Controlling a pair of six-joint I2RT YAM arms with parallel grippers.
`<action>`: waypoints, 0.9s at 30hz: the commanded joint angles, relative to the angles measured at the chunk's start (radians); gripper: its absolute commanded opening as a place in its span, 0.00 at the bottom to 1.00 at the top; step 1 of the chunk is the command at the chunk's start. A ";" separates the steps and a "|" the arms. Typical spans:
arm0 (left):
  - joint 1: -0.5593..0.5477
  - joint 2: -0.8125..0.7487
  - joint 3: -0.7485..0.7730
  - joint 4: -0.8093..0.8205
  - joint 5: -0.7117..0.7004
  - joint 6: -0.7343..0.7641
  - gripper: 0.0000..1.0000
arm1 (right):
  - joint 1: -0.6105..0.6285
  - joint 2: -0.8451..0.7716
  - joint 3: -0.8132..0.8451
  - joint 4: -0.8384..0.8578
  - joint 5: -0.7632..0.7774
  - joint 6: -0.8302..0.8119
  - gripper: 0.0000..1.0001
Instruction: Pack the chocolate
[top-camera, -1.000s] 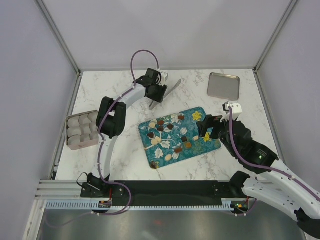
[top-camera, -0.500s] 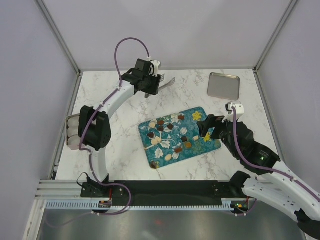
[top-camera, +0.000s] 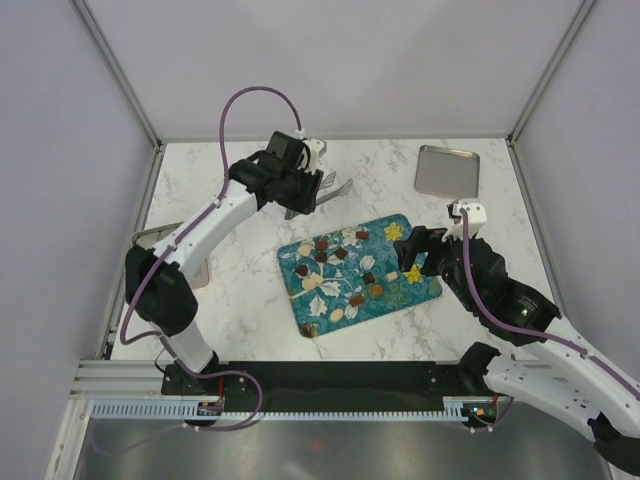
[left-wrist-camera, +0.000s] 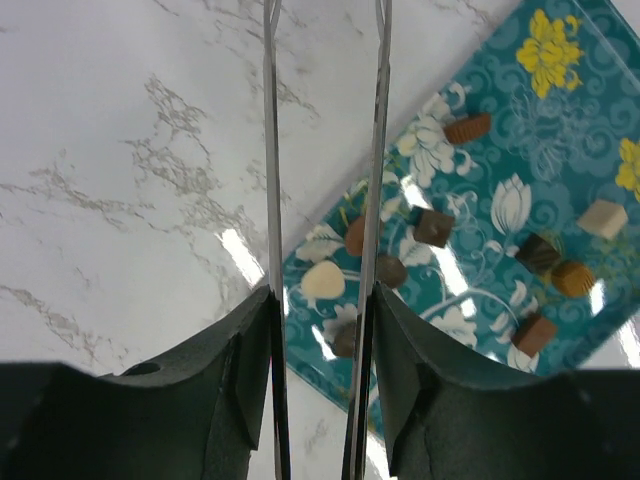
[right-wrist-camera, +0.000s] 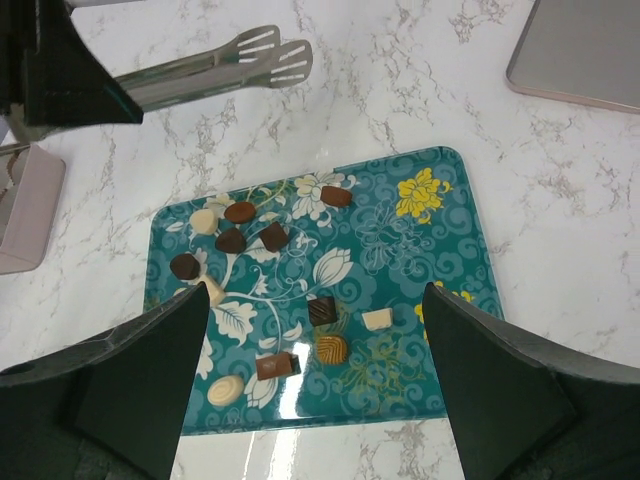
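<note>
Several pieces of chocolate (top-camera: 340, 254), dark brown, caramel and cream, lie scattered on a teal flowered tray (top-camera: 424, 291) in the middle of the table. My left gripper (top-camera: 303, 187) hangs over the marble just behind the tray's far left edge. It is shut on metal tongs (top-camera: 335, 187), whose two blades (left-wrist-camera: 270, 150) run between its jaws and point to the right. The tongs' tips (right-wrist-camera: 270, 52) stand close together with nothing in them. My right gripper (top-camera: 415, 256) hovers open above the tray's right part, over the yellow flowers, with nothing between its fingers.
A box of white paper cups (top-camera: 148, 238) sits at the table's left edge, mostly covered by my left arm; its pink corner (right-wrist-camera: 22, 205) shows in the right wrist view. A small steel tray (top-camera: 447, 170) lies at the back right.
My left arm's elbow has swung out to the left over the cup box. The tongs' blades have been squeezed closer together. My right arm has barely moved.
</note>
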 joint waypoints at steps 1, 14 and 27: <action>-0.105 -0.147 -0.071 -0.057 -0.028 -0.031 0.49 | 0.003 -0.009 0.058 -0.020 0.038 -0.027 0.96; -0.407 -0.280 -0.262 -0.074 -0.022 -0.096 0.49 | 0.003 -0.074 0.125 -0.108 0.202 0.003 0.95; -0.519 -0.218 -0.282 -0.074 -0.022 -0.096 0.49 | 0.003 -0.155 0.141 -0.187 0.220 0.062 0.94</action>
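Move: The left hand already holds the tongs. The white chocolate square that they head for lies about 11 cm back and 20 cm right of that hand, some 17 cm below. At the same depth, the dark striped square is about 12 cm back and 14 right, the gold round chocolate 16 back and 16 right, the brown rectangle 18 back and 12 right. From the empty right hand the white square is about 5 cm ahead, 4 left and 24 below. Keeping its grip on the tongs, the left hand sweeps them back some 21 cm and about 8 cm right over the teal mat towards the white chocolate, slowing at the end and turning roughly 25 degrees clockwise. The open right hand gives way about 6 cm to the right and 5 cm up, swinging slightly clockwise. ##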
